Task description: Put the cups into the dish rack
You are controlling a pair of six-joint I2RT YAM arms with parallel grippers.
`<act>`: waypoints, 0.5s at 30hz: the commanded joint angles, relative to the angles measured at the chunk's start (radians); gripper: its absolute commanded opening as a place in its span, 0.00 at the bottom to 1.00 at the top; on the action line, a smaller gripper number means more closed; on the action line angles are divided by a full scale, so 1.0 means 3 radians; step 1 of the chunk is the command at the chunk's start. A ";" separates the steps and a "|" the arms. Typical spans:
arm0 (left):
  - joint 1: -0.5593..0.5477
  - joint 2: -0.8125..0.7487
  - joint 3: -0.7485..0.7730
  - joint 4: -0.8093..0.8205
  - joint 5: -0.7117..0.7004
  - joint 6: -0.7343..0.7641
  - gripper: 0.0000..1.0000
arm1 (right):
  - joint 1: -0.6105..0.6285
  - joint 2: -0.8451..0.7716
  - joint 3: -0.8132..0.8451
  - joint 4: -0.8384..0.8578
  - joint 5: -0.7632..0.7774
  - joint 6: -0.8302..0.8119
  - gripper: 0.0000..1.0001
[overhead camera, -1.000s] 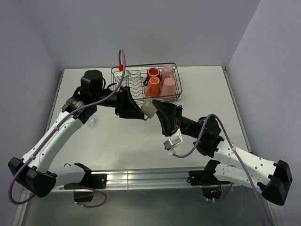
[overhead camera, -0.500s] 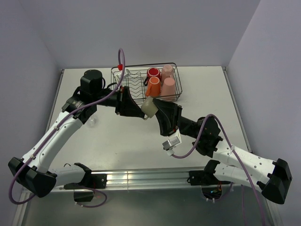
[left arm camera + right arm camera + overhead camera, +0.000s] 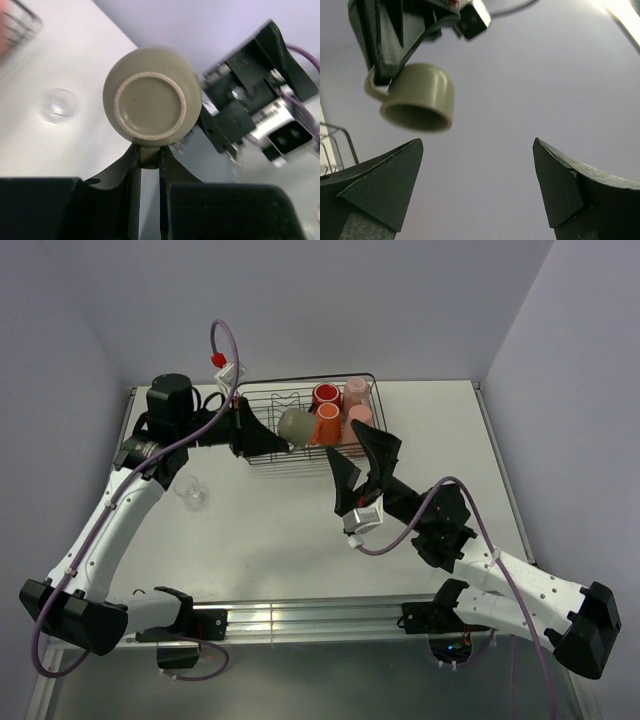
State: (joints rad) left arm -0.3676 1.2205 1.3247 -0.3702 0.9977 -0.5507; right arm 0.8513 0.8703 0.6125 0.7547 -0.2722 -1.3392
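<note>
My left gripper (image 3: 278,436) is shut on the handle of the small grey-olive mug (image 3: 296,426) and holds it in the air over the middle of the black wire dish rack (image 3: 262,461). In the left wrist view the fingers (image 3: 131,165) pinch the handle and the mug's base (image 3: 151,102) faces the camera. The red mug (image 3: 326,394), pale pink mug (image 3: 356,390), orange mug (image 3: 326,424) and salmon tumbler (image 3: 359,417) stand in the rack's right half. My right gripper (image 3: 362,455) is open and empty, pointing up just in front of the rack; its view shows the mug (image 3: 417,97) above its left finger.
One clear glass (image 3: 191,492) stands on the table left of the rack, also in the left wrist view (image 3: 57,104). The other clear glass is not in view. The rack's plate prongs (image 3: 283,405) are at its middle left. Walls close in on three sides.
The left gripper has lifted the grey-olive mug from between the two grippers up and back over the rack. The right gripper now stands apart from the mug, open and tilted up.
</note>
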 commanded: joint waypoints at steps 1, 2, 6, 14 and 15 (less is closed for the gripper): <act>0.0054 0.0103 0.0441 -0.0293 -0.0904 0.0484 0.00 | -0.0143 -0.0094 -0.0012 -0.0056 0.0329 0.0179 0.99; 0.0054 0.0139 0.0477 -0.0325 -0.1424 0.0546 0.00 | -0.0199 -0.0099 0.0024 -0.0198 0.0390 0.0225 0.99; 0.0008 0.0405 0.0763 -0.0463 -0.2529 0.0797 0.00 | -0.0393 -0.0002 0.0356 -0.0695 0.0702 0.0618 1.00; -0.0329 0.0968 0.1014 -0.0346 -0.4189 0.0935 0.00 | -0.0853 0.0300 0.1051 -0.1813 0.1122 0.1702 1.00; -0.0329 0.1024 0.1065 -0.0326 -0.4256 0.0956 0.00 | -0.0884 0.0350 0.1098 -0.1962 0.1137 0.1844 1.00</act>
State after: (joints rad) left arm -0.4423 1.5085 1.5688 -0.5159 -0.0296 -0.3077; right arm 0.6128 0.9539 0.8722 0.3450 0.0032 -0.9638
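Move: The left hand already holds the green cup. The rack's empty left half lies about 33 cm ahead of it, 8 cm left and 31 cm below; in the rack, the orange mug is 27 cm ahead and 8 cm right, the red mug 36 cm ahead and 8 cm right, both some 28 cm below. From the empty right hand, the clear glass lies roughly 11 cm ahead, 4 cm right and 38 cm below. Left carries the green cup some 18 cm forward, sinking, turning counter-clockwise towards the rack; open right moves forward-right. ##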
